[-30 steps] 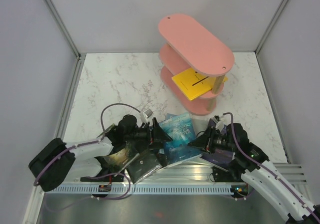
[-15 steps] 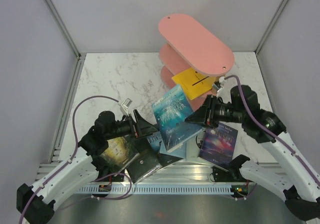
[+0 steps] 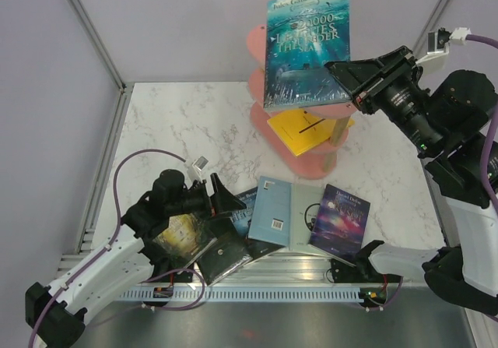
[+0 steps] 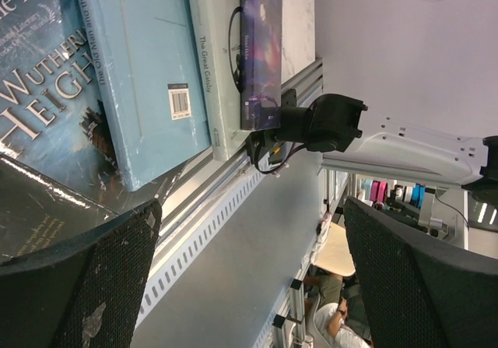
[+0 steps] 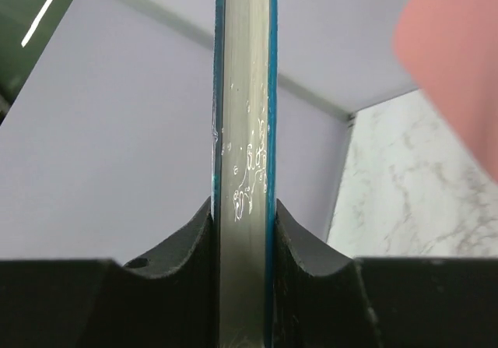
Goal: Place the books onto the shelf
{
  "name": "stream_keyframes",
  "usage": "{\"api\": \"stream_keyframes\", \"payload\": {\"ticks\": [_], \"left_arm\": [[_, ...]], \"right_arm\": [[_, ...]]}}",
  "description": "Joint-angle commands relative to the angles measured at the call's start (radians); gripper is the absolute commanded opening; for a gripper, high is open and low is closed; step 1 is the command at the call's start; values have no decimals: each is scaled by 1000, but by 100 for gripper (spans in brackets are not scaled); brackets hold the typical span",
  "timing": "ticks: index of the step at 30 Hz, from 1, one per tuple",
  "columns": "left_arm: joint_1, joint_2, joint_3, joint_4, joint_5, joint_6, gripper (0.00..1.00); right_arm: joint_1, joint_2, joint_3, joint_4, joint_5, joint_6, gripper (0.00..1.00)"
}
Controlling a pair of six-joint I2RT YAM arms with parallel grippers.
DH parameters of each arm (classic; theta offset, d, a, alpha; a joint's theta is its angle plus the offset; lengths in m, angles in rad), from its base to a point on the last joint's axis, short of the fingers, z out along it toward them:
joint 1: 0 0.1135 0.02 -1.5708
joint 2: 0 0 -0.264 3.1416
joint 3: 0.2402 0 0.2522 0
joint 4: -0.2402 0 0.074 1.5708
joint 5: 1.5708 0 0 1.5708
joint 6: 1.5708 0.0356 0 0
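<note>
My right gripper [image 3: 342, 75] is shut on a teal-blue book [image 3: 306, 44] and holds it upright, high in front of the pink shelf [image 3: 310, 164]. The right wrist view shows that book's edge [image 5: 243, 169] clamped between both pads of the right gripper [image 5: 243, 243]. A yellow book [image 3: 299, 128] lies on the shelf's middle board. Low at the near left, my left gripper [image 3: 226, 200] stands open over the remaining books, with nothing between its fingers [image 4: 78, 286]. Those books include a pale blue one [image 3: 272, 212], a purple galaxy one [image 3: 340, 217], a dark grey one [image 3: 226, 254] and a green-gold one [image 3: 183, 235].
Pale walls enclose the marble table [image 3: 187, 130] on three sides. A slotted metal rail [image 3: 264, 290] runs along the near edge, just in front of the books. A blue book titled Wuthering Heights [image 4: 39, 107] fills the left of the left wrist view.
My right arm has lifted the teal-blue book off the pile and swung it up in front of the shelf's top. The left arm has drawn back to the left.
</note>
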Motion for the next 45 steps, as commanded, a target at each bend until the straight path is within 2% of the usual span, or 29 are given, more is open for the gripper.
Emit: {"api": "stream_keyframes", "payload": {"ticks": [1,2,6,9,22,25,29,36,40,44,45], "left_arm": [[3,5,58,-4,-4,44,100],[3,8,61,-3,2,44,100],[3,19,90,-4,20,48,100],[3,32,106,-6,36,56,100],[3,7,127,-56,94,80,100],[3,-20,129,-87,94,94,100],[5,-41,135,-118,91,112,100],[14,-44,160,-153,92,155,100],[29,-47,164,-159,95,166,100],[42,-49,170,-162,97,174,100],[43,-50,170,-167,97,174,100]], "right_arm": [[-2,-3,38,48,359,38,0],[-2,-5,45,26,475,43,0],[-2,6,74,-47,687,96,0],[-2,29,80,-112,779,136,0],[-2,96,-96,-138,961,274,0],[-2,108,-142,-149,922,324,0],[-2,118,-222,-149,783,388,0],[3,72,-353,-95,677,380,0],[3,67,-388,-54,616,364,14],[10,73,-411,-21,576,364,20],[12,73,-419,-14,568,364,25]]}}
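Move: The right hand already holds the blue 20,000 Leagues book, whose middle lies some 6 cm ahead and 5 cm to its left, about level. The middle of the shelf's top board is roughly 17 cm ahead of that hand, straight on, and 20 cm below; the yellow book on the middle board is 13 cm ahead, 2 cm to the right and some 38 cm below. From the left hand, the top board's middle lies about 27 cm ahead, 19 cm right and 20 cm up. Keeping its pinch on the blue book's near edge, the right hand sinks about 16 cm and goes forward some 12 cm towards the shelf's top board, first swinging right about 11 cm and then coming back left by roughly half of that. On the way the wrist turns clockwise some 50 degrees, then eases back about 10, and tips downward, laying the book over flatter above the board, while the open, empty left hand rises about 3 cm over the books on the table. ##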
